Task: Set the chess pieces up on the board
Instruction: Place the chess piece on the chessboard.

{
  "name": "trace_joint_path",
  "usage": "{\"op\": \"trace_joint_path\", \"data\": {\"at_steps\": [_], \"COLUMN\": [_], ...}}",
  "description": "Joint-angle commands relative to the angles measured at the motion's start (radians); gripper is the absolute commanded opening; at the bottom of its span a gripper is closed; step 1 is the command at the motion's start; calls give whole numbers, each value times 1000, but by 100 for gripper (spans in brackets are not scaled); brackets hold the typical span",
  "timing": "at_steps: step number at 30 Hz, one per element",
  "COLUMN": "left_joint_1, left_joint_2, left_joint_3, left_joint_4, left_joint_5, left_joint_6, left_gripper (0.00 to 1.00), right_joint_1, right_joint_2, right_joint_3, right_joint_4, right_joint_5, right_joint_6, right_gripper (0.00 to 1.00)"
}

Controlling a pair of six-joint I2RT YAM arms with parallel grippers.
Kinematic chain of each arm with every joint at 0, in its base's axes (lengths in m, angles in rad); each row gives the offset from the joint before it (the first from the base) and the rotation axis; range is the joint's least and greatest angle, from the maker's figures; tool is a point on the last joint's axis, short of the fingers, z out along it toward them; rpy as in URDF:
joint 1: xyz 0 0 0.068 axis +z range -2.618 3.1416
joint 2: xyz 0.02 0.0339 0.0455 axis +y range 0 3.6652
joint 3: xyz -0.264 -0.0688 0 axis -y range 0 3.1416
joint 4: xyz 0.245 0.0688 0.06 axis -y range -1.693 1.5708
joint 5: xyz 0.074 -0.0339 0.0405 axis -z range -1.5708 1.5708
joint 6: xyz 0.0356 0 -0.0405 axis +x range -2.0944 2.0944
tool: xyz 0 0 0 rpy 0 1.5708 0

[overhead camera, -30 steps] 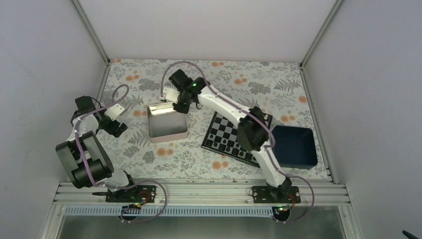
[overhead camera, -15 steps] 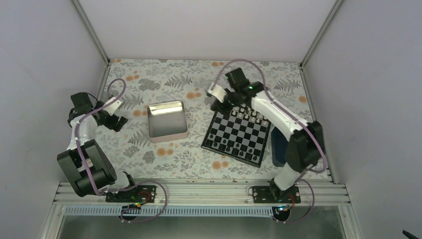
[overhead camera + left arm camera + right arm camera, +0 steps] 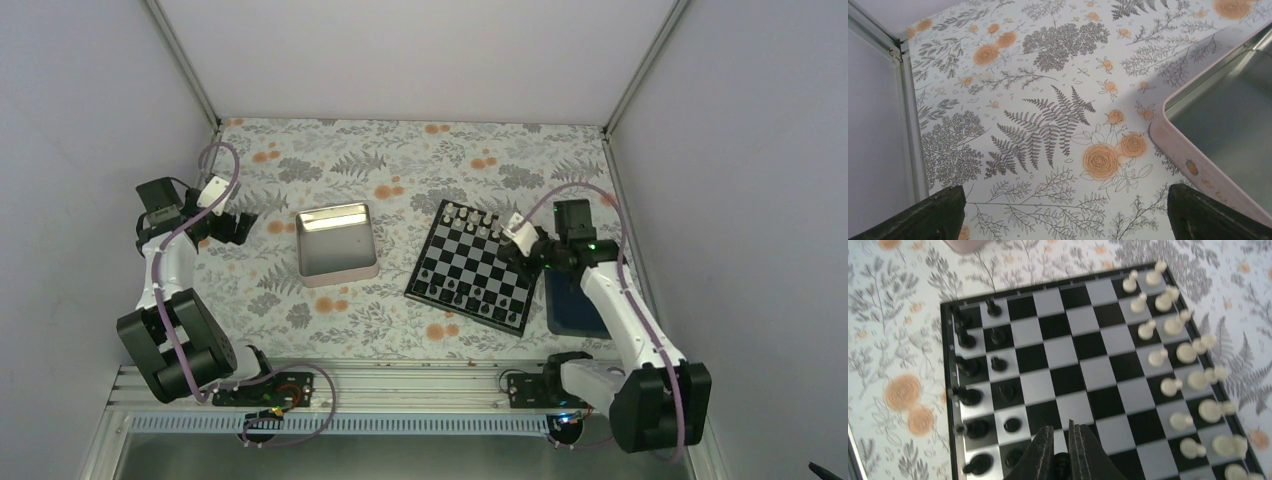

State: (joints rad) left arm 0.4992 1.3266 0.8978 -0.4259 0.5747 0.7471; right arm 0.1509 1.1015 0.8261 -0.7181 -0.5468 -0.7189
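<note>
The board (image 3: 478, 265) lies tilted at centre right. Black chess pieces (image 3: 452, 290) stand along its near-left edge and white ones (image 3: 478, 222) along its far edge. My right gripper (image 3: 527, 250) hangs over the board's right edge. In the right wrist view the right gripper (image 3: 1060, 429) is shut on a small black piece (image 3: 1062, 461), above the board (image 3: 1058, 352) beside the two rows of black pieces (image 3: 968, 367). My left gripper (image 3: 235, 226) is at the far left, away from the board. Seen from the left wrist, the left gripper (image 3: 1068, 212) is open over bare cloth.
A silver metal tin (image 3: 336, 243) sits left of the board, and its pink-edged corner (image 3: 1193, 160) is close to my left gripper's right finger. A dark blue tray (image 3: 570, 305) lies right of the board, partly under my right arm. A floral cloth (image 3: 400, 170) covers the table.
My right arm swung from the tin across to the board's right side, still shut. My left gripper rose a little and tilted up, staying at the far left.
</note>
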Motion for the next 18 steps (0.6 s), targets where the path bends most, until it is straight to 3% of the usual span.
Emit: {"op": "trace_joint_path", "data": {"at_steps": [1, 10, 18], "left_joint_1": [-3, -7, -10], "left_joint_2": [-17, -43, -38], "left_joint_3": [-29, -62, -110], "left_joint_4": [75, 88, 121], "left_joint_5": [48, 46, 34], "left_joint_6": [-91, -130, -123], "left_gripper": [100, 100, 100], "right_joint_1": [-124, -352, -380], "right_joint_2": [-70, -80, -45], "right_joint_3": [-103, -232, -281], "right_joint_4": [-16, -78, -124], "right_joint_5": [-97, -152, -165], "right_joint_6": [-164, -409, -523], "right_gripper": [7, 8, 8]}}
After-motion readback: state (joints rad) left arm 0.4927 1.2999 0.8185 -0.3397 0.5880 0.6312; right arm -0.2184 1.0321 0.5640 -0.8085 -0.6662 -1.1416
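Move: The right hand holds the last black pawn; its empty square, at the right-hand end of the black pawn row, lies about 5 cm back, 2 cm to the right and 13 cm below. The neighbouring black pawn stands 3 cm left of that square and 1 cm farther out, the corner rook 3 cm nearer the base. The blue bin is some 21 cm to the hand's right and 3 cm back. From the left hand the square is roughly 65 cm right, 16 cm back and 13 cm lower. Down, to the right and back in one slanting sweep, the right hand carries the black pawn towards the free end square of the black pawn row, sinking about 7 cm. The rightward travel, some 7 cm, dies out late while the hand goes on back and down. The fingers keep their grip and point much the same way throughout. ##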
